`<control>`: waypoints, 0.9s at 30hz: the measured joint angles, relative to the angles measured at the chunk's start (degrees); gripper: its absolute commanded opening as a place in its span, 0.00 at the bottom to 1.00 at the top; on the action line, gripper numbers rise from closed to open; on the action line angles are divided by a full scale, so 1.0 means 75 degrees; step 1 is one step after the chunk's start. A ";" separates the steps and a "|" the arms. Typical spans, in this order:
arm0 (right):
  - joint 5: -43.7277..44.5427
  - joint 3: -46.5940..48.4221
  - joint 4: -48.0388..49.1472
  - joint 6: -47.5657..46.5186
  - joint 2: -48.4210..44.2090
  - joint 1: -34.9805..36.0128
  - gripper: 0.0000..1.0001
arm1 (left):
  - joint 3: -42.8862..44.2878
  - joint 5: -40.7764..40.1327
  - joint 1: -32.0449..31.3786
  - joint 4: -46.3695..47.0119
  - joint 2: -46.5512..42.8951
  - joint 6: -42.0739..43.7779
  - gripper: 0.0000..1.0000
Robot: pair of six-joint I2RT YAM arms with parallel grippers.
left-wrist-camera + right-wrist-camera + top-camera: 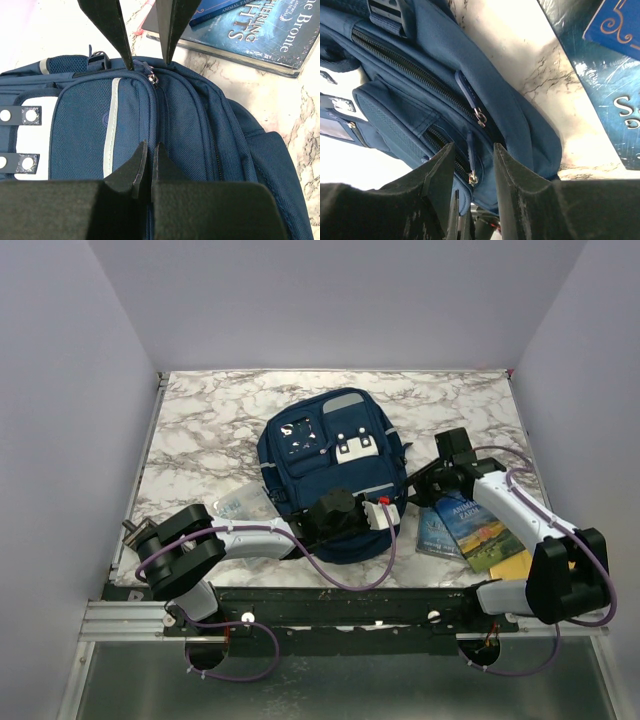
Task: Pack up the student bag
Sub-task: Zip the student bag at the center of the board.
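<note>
The navy student bag point(330, 455) lies flat in the middle of the marble table, front pockets up. My left gripper point(385, 510) rests on its near right corner, jaws shut point(149, 146) with the tips against the blue fabric point(190, 125); whether they pinch any fabric is hidden. At the bag's right side my right gripper point(415, 483) is open. Its fingers point(473, 146) stand on either side of a blue zipper pull point(470, 150) without touching it. A second zipper pull point(479, 116) lies just beyond. The left wrist view shows the right gripper point(148, 64) above that zipper point(152, 77).
Several books point(470, 525) lie stacked right of the bag, beside the right arm, and show in both wrist views point(250, 25) point(605, 75). A small clear plastic box point(240, 505) sits at the bag's near left. Grey walls enclose the table on three sides.
</note>
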 measured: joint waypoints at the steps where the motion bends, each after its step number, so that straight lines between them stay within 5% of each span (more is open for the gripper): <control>1: -0.0093 -0.0017 0.0003 0.0055 0.0017 0.0000 0.39 | 0.0000 0.0000 0.0000 0.0000 0.0000 0.0000 0.00; 19: -0.0854 -0.0580 0.0606 0.1011 0.0487 -0.0055 0.21 | 0.0000 0.0006 0.0000 -0.0178 0.0000 -0.0003 0.00; 22: -0.0880 -0.0580 0.0612 0.1087 0.0542 -0.0055 0.05 | -0.0003 0.0006 0.0000 -0.0187 0.0000 0.0000 0.00; 27: -0.0909 -0.0554 0.0609 0.1142 0.0577 -0.0052 0.00 | -0.0058 0.0114 0.0000 -0.0163 -0.0003 0.0035 0.00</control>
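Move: Just below the open right fingers, about 3 cm down, 2 cm to the left and 1 cm back, lies the zip pull on the bag's right edge; a second pull sits some 2 cm forward of it and 1 cm to its right. The straps patch is about 8 cm ahead and 11 cm left of the right hand, the grey book some 6 cm back and 6 cm right. From the left fingertips the zip pull lies roughly 3 cm ahead, 5 cm right and slightly below. Sinking about 3 cm and easing nearly 2 cm left and slightly back, the right hand brings its fingertips down onto the zip pull, tilting some 10 degrees on the way, then shuts them completely and pinches the pull just beside its metal slider. The left gripper stays shut on the bag's edge seam, almost in place. ##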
